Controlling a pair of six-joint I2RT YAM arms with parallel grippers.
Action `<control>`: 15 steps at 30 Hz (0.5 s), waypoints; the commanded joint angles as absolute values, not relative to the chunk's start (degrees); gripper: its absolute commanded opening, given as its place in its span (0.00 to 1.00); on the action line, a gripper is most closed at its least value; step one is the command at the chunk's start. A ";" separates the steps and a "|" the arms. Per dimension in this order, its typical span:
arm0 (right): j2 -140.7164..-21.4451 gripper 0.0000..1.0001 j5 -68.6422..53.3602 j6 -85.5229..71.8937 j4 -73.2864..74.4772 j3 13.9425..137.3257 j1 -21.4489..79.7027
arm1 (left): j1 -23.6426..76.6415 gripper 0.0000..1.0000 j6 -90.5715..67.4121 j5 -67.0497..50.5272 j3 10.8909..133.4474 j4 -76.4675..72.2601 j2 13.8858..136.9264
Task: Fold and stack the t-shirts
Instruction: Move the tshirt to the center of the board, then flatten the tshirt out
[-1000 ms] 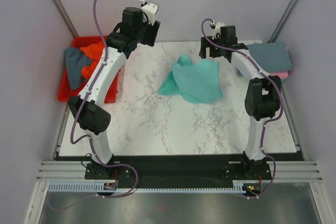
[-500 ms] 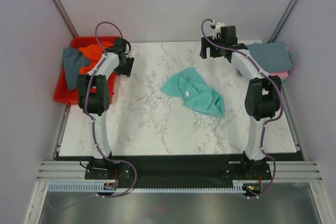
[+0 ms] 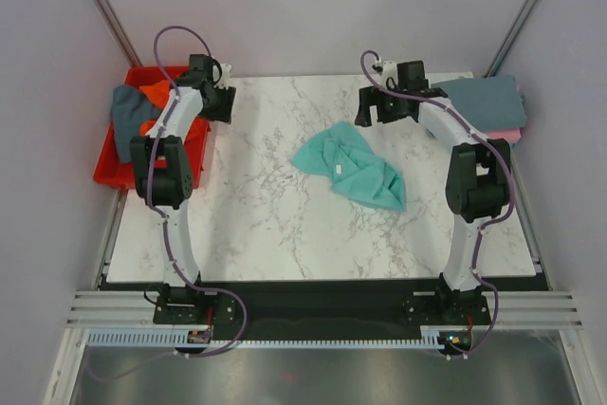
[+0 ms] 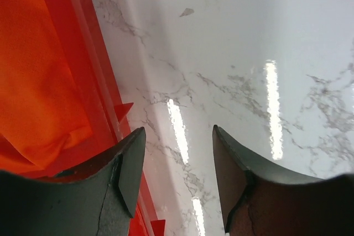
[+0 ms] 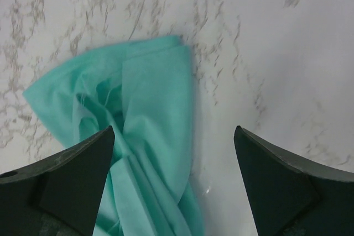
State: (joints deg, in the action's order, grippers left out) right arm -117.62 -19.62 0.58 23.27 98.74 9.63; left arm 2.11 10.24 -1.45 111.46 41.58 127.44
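A crumpled teal t-shirt [image 3: 349,166] lies mid-table and also fills the lower left of the right wrist view [image 5: 149,136]. My right gripper [image 3: 373,111] hovers just behind it, open wide, with nothing between its fingers [image 5: 174,158]. My left gripper [image 3: 220,101] is at the table's far left edge beside the red bin [image 3: 114,173], open and empty [image 4: 180,164]. An orange t-shirt [image 3: 154,97] and a slate one [image 3: 126,109] lie in the bin; the orange t-shirt [image 4: 38,75] shows at the left of the left wrist view. A folded slate blue-grey t-shirt [image 3: 486,101] rests on a pink one [image 3: 512,136] at the far right.
The bin's red rim [image 4: 94,81] runs just left of my left fingers. White marble table [image 3: 275,225] spreads in front of the teal shirt. Grey walls close in on both sides.
The teal shirt, held up a second ago, has dropped into a heap on the table. My left arm swung back left to the bin's edge. My right gripper shifted slightly left.
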 commanded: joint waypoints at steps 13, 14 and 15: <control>-109.34 0.93 -32.26 9.31 33.49 91.40 15.38 | 17.40 0.61 6.68 -6.77 105.39 43.24 109.43; -109.68 0.93 -32.08 9.84 33.14 91.67 16.60 | 17.32 0.61 6.42 -6.59 104.60 43.16 108.81; -110.12 0.93 -31.91 10.02 33.05 92.10 17.22 | 17.23 0.61 6.33 -6.33 103.89 43.07 107.68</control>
State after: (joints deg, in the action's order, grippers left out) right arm -111.85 -29.80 7.55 33.54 89.67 15.07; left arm 19.59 8.99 -7.14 106.17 42.28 111.35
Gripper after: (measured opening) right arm 0.930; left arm 0.613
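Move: The rumpled teal t-shirt lies with its middle about 15 cm back and 3 cm left of the right hand, some 11 cm below. From the left hand that middle is roughly 37 cm right, 17 cm back and 6 cm down. The red box is centred around 21 cm left of the left hand, 6 cm back and 4 cm lower; the folded stack is about 36 cm right of the right hand, 2 cm farther out, 10 cm down. Sweep the left gripper clear of the red box's right wall, about 17 cm right towards the teal t-shirt while rising, then easing back, turning it some 20 degrees clockwise, fingers part-open. Meanwhile draw the open right gripper back over the t-shirt's far part, sinking a little at first, then curving left, tipping it down and turning it counter-clockwise. Keep both off the cloth. ##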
